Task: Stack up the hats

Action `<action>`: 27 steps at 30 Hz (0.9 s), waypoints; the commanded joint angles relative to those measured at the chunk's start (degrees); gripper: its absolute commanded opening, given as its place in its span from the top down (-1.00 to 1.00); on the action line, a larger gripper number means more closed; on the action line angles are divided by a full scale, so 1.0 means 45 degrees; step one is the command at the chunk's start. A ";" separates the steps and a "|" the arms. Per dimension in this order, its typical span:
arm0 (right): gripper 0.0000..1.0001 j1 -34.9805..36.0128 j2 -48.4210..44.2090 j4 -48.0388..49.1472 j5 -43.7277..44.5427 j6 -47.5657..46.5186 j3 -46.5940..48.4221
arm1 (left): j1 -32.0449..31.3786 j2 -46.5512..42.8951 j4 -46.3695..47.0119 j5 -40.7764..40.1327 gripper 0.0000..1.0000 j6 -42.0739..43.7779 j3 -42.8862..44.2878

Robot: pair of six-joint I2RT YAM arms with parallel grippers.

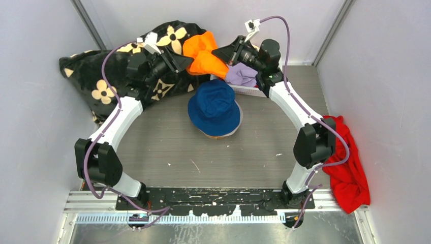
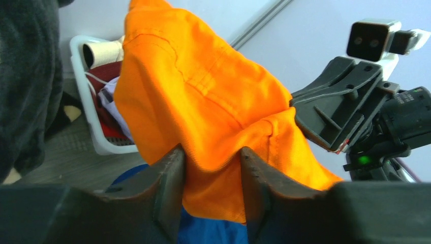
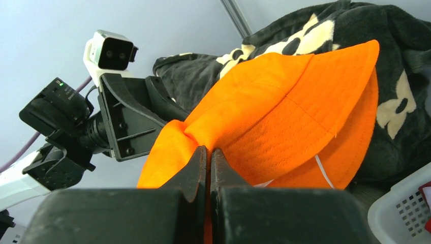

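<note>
An orange hat (image 1: 203, 53) hangs in the air at the back, stretched between my two grippers. My right gripper (image 3: 209, 150) is shut on a fold of its brim (image 3: 284, 117). From the other side, my left gripper (image 2: 211, 152) has its jaws apart around another fold of the orange hat (image 2: 203, 101), with cloth bulging between them. Below, a blue hat (image 1: 214, 107) tops a small pile on the table, with a cream brim (image 1: 219, 135) showing under it. A lilac hat (image 1: 241, 75) lies in the white basket (image 1: 250, 91).
A large black blanket with cream flowers (image 1: 101, 76) is heaped at the back left, close behind the left arm. A red cloth (image 1: 350, 173) lies along the right wall. The white basket (image 2: 84, 101) also holds maroon and cream fabric.
</note>
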 commanded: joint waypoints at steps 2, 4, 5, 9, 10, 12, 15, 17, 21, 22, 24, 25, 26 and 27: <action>0.99 0.0158 -0.1049 0.0853 -0.0063 0.0012 -0.0106 | -0.0170 -0.0128 0.1940 -0.0060 0.63 -0.0524 0.0156; 0.99 0.0157 -0.1155 0.0735 0.0025 -0.0068 -0.0173 | -0.0184 -0.0286 0.2029 -0.0057 0.99 -0.0623 0.0065; 0.99 0.0152 -0.1223 0.0615 0.0058 -0.0135 -0.0220 | -0.0184 -0.0395 0.1999 -0.0079 1.00 -0.0626 0.0012; 0.99 0.0153 -0.1668 -0.0241 0.0461 -0.0593 -0.0308 | -0.0176 -0.1219 0.1327 -0.0308 1.00 -0.0435 -0.0154; 0.99 0.0151 -0.1795 -0.0538 0.0562 -0.0740 -0.0315 | -0.0183 -0.1441 0.1000 -0.0311 1.00 -0.0305 -0.0153; 0.99 0.0164 -0.2093 -0.0875 0.0707 -0.0942 -0.0464 | -0.0181 -0.1853 0.0292 -0.0357 1.00 -0.0045 -0.0074; 0.98 0.0150 -0.2319 -0.1127 0.0632 -0.0976 -0.0593 | -0.0171 -0.2195 -0.1126 -0.0561 1.00 0.0752 0.0572; 0.97 0.0184 -0.2299 -0.1163 0.0432 -0.0895 -0.0594 | -0.0182 -0.2229 -0.1972 -0.0593 1.00 0.1139 0.1193; 0.54 0.0238 -0.2246 -0.1287 0.0070 -0.0863 -0.0544 | -0.0167 -0.2017 -0.3149 -0.0334 1.00 0.1573 0.2284; 0.38 0.0245 -0.2272 -0.1316 0.0063 -0.0849 -0.0554 | -0.0167 -0.1929 -0.3404 -0.0272 1.00 0.1679 0.2579; 0.09 0.0252 -0.2448 -0.1274 0.0210 -0.0890 -0.0694 | -0.0175 -0.1763 -0.3966 -0.0171 1.00 0.1866 0.3107; 0.00 0.0247 -0.2578 -0.1234 0.0352 -0.0928 -0.0793 | -0.0178 -0.1675 -0.4258 -0.0129 1.00 0.1962 0.3446; -0.08 0.0241 -0.2714 -0.1192 0.0497 -0.0980 -0.0925 | -0.0183 -0.1594 -0.4395 -0.0059 1.00 0.2018 0.3659; -0.12 0.0243 -0.2824 -0.1167 0.0615 -0.1010 -0.0987 | -0.0174 -0.1505 -0.4498 -0.0011 1.00 0.2035 0.3849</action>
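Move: The orange hat hangs stretched between the hands. Its middle is about 5 cm right of the left hand and 2 cm ahead, its near edge already between the open fingers; from the right hand, which pinches its other edge, the middle is some 3 cm left, level fore and aft, and both are slightly below. The blue hat on the stand lies about 8 cm back from the right hand, straight in line, 17 cm down; the lavender hat in the basket is roughly 10 cm ahead, 13 cm right, 28 cm down. The left fingers shut on the near edge of the orange hat and pinch it, then the left hand lifts it about 9 cm while drawing back some 5 cm. The right hand keeps its pinch as it eases back nearly 4 cm and slightly up, then opens about halfway and lets go of its edge. ##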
